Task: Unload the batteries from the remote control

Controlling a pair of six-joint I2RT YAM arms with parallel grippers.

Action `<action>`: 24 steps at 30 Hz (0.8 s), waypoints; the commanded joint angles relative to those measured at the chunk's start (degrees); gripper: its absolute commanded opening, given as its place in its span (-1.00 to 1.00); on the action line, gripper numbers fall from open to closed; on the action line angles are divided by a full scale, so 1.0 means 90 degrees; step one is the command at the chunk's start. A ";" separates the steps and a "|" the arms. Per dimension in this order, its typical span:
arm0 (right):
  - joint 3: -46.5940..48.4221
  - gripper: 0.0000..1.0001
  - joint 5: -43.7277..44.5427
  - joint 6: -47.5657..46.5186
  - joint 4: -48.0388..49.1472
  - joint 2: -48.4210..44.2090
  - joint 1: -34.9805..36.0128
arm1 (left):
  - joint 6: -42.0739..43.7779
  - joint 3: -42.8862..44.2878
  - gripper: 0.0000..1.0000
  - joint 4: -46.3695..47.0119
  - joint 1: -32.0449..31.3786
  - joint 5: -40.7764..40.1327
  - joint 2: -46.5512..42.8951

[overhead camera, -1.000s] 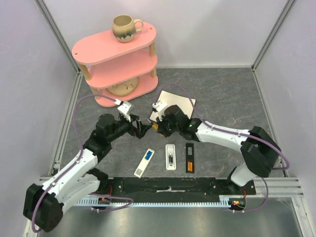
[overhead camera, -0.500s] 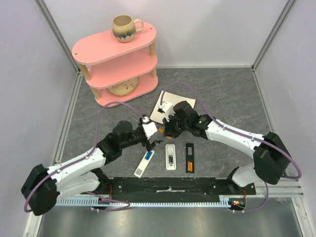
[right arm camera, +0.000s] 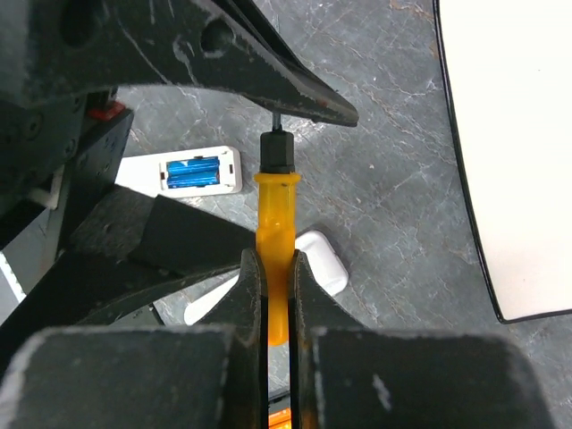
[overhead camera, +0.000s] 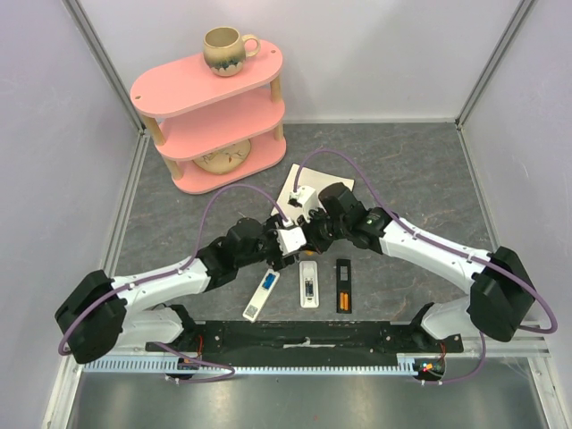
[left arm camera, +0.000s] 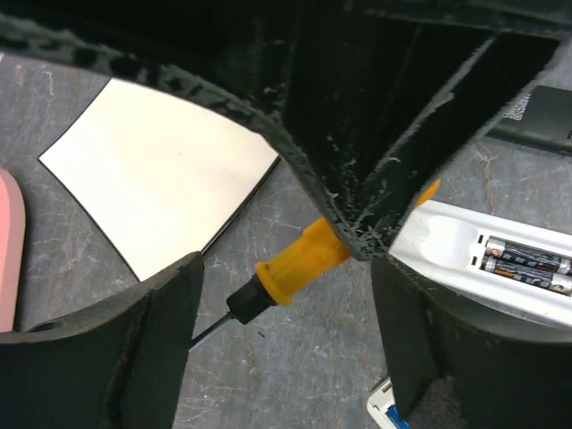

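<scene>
Three opened remotes lie side by side. The white remote (overhead camera: pixel 263 296) holds blue batteries (right arm camera: pixel 192 172). The middle white remote (overhead camera: pixel 308 284) holds two dark batteries (left arm camera: pixel 527 261). The black remote (overhead camera: pixel 343 286) holds orange batteries (overhead camera: pixel 343 298). My right gripper (right arm camera: pixel 277 268) is shut on the handle of an orange screwdriver (right arm camera: pixel 275 210), just behind the middle remote. My left gripper (left arm camera: pixel 286 308) is open, its fingers (left arm camera: pixel 134 344) wide on either side of the screwdriver (left arm camera: pixel 299 266) without touching it. In the top view the left gripper (overhead camera: pixel 284 257) and the right gripper (overhead camera: pixel 309 239) nearly meet.
A white card (overhead camera: pixel 313 189) lies flat behind the grippers. A pink three-tier shelf (overhead camera: pixel 207 116) stands at the back left with a mug (overhead camera: pixel 225 49) on top and a bowl (overhead camera: pixel 223 159) on its lowest tier. Grey walls close in both sides.
My left arm has swung right and nearer, from behind the remotes to just over them, beside the right gripper. The right gripper has shifted slightly right, still holding the screwdriver.
</scene>
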 commanded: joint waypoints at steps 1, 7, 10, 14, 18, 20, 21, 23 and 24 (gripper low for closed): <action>0.0235 -1.00 -0.0289 -0.0082 0.0099 -0.0267 -0.0001 | 0.0161 0.0300 0.51 0.0043 -0.0040 -0.0137 0.0049; 0.0264 -1.00 -0.0241 -0.0024 0.0119 -0.0218 -0.0011 | 0.0024 0.0476 -0.45 -0.0113 -0.0040 0.0196 0.0087; 0.0303 -1.00 -0.0047 0.0083 0.0129 -0.0227 -0.0011 | -0.0015 0.0496 -0.79 -0.0143 -0.0031 0.0323 0.0078; 0.0313 -0.74 0.0402 0.0308 0.0236 -0.0276 -0.0021 | -0.0132 0.0388 -0.87 0.0081 -0.0040 0.0352 0.0019; 0.0245 -0.08 0.0930 0.0523 0.0460 -0.0432 -0.0099 | -0.0347 0.0262 -0.94 0.0287 -0.0040 0.0167 -0.0039; 0.0167 0.16 0.1271 0.0717 0.0694 -0.0549 -0.0157 | -0.0542 0.0203 -0.96 0.0394 -0.0040 0.0040 -0.0049; 0.0099 0.30 0.1427 0.0805 0.0821 -0.0743 -0.0186 | -0.0630 0.0193 -0.96 0.0424 -0.0040 -0.0028 -0.0040; -0.0213 0.59 0.1770 0.1068 0.1309 -0.0998 -0.0264 | -0.0893 0.0251 -0.96 0.0414 -0.0040 -0.0174 -0.0001; -0.0331 0.66 0.1848 0.1138 0.1484 -0.1289 -0.0303 | -0.1029 0.0280 -0.96 0.0327 -0.0040 -0.0272 0.0009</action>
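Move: The yellow screwdriver handle, held by the right fingers around its rear half, has its middle about 3 cm right of the left hand, 2 cm back and 2 cm lower; from the right hand it is about 1 cm forward and 1 cm left, at grip height. Some 12 cm below the left hand, the white battery remote lies about 6 cm back and 3 cm right, the black remote 6 cm back and 11 cm right, and the blue-battery remote 8 cm back and 8 cm left. The front end of the screwdriver handle is pinched between the left fingers, which close from wide open as that hand dips about 2 cm back and down, then eases nearly to where it began. The right hand first holds the handle almost still, then opens wide, lets go and backs off some 5 cm forward and up, turning a little clockwise. ##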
